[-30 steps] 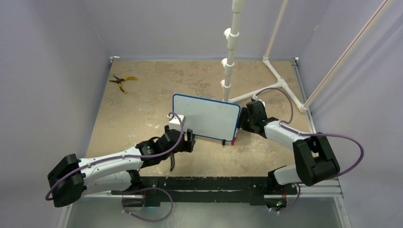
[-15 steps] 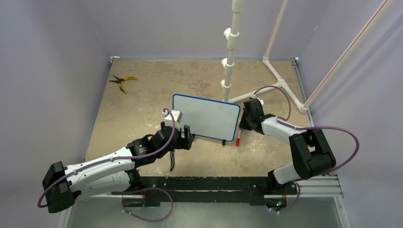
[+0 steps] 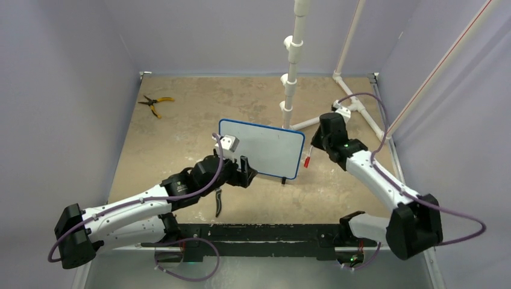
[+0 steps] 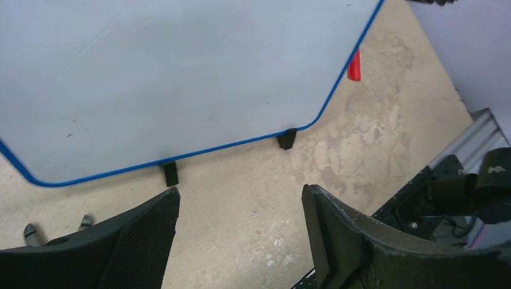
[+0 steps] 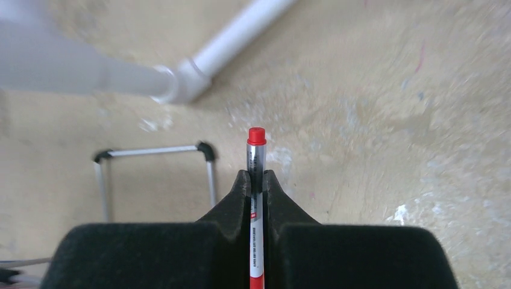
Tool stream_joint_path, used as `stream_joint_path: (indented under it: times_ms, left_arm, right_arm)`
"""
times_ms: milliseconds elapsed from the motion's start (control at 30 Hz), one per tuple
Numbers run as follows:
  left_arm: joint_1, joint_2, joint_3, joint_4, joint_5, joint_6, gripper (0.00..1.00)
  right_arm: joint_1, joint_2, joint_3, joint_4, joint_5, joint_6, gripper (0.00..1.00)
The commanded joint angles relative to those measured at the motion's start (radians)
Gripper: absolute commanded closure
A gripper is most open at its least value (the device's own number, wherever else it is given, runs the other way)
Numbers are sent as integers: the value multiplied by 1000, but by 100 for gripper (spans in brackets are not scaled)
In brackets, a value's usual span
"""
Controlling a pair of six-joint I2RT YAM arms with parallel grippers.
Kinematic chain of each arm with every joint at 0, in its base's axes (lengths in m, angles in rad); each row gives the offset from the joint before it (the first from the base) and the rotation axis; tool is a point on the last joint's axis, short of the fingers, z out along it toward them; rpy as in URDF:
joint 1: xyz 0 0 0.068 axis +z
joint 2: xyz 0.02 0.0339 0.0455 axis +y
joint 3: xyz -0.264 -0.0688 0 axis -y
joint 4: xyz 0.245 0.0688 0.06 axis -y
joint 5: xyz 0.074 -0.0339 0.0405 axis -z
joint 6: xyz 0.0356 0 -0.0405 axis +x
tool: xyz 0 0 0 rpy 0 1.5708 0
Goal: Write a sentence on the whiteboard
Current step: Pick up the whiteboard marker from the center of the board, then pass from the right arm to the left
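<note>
The whiteboard [image 3: 262,147] stands on small black feet in the middle of the table, blue-framed. Its face [image 4: 181,78] is blank white in the left wrist view, so the sentence is not yet written. My left gripper [image 3: 244,171] [image 4: 241,195] hangs open just in front of the board's lower left edge, with only bare table between its fingers. My right gripper [image 3: 316,146] [image 5: 256,176] is shut on a red-and-white marker [image 5: 255,150] and holds it off the table, just right of the board. The marker's red end [image 3: 306,161] points down.
Yellow-handled pliers [image 3: 155,103] lie at the far left. A white pipe post [image 3: 292,66] rises behind the board, with pipe legs [image 3: 355,105] [image 5: 199,72] spreading to the back right. A slim dark object [image 3: 218,203] lies by my left arm. Purple walls close in the table.
My right gripper has shut on the marker beside the board's right edge and lifted it up and back. The left gripper has shifted a little right along the board's lower edge, staying open.
</note>
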Motion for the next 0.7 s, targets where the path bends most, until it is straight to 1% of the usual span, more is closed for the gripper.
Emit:
stream_joint_path:
  times_ms: [0,133,233,333,433,500,667]
  left_arm:
    - [-4,16,70,168,133,92,27]
    - [-4,82,134,232,241,137,28]
    - [-4,110,147,350,321,153,28]
    - [-6,149,173,450,370,154,29]
    - [-6,215,231,500,420,148,29]
    - [-6,257,255,546,458,124,29]
    - [-10,358,261,724,545,31,28]
  right_arm:
    - [2,-141,110,-72,138,-25,100]
    - [3,-249,177,-79,133,-64,100]
    - [3,-288,232,-66,88,-123,100]
    - [3,-313,274,-48,-34,-150,100]
    - [3,-349,284,4,-176,-171,100]
    - [3,-368,276,49,-275,-177,100]
    - [3,-369,239,165,-510,-167,100]
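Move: Between the shut right fingers the marker is already clear of the table; its middle lies about 12 cm ahead of the open left hand, 20 cm to its right and 5 cm lower. Seen from the right hand, the left gripper is thus some 12 cm back, 20 cm left and 5 cm higher. The whiteboard's middle is about 15 cm left of the right hand, 2 cm ahead and 9 cm below; the white pipe's foot, 8 cm left, 9 cm ahead and 9 cm below. Raising the pinched marker almost straight up by about 24 cm, the right hand tips its fingers up some 30 degrees to near level, then bends a little left and back while turning counter-clockwise. The left hand swings towards it over the whiteboard, about 12 cm right and as much up, rolling and turning clockwise, fingers still open. ##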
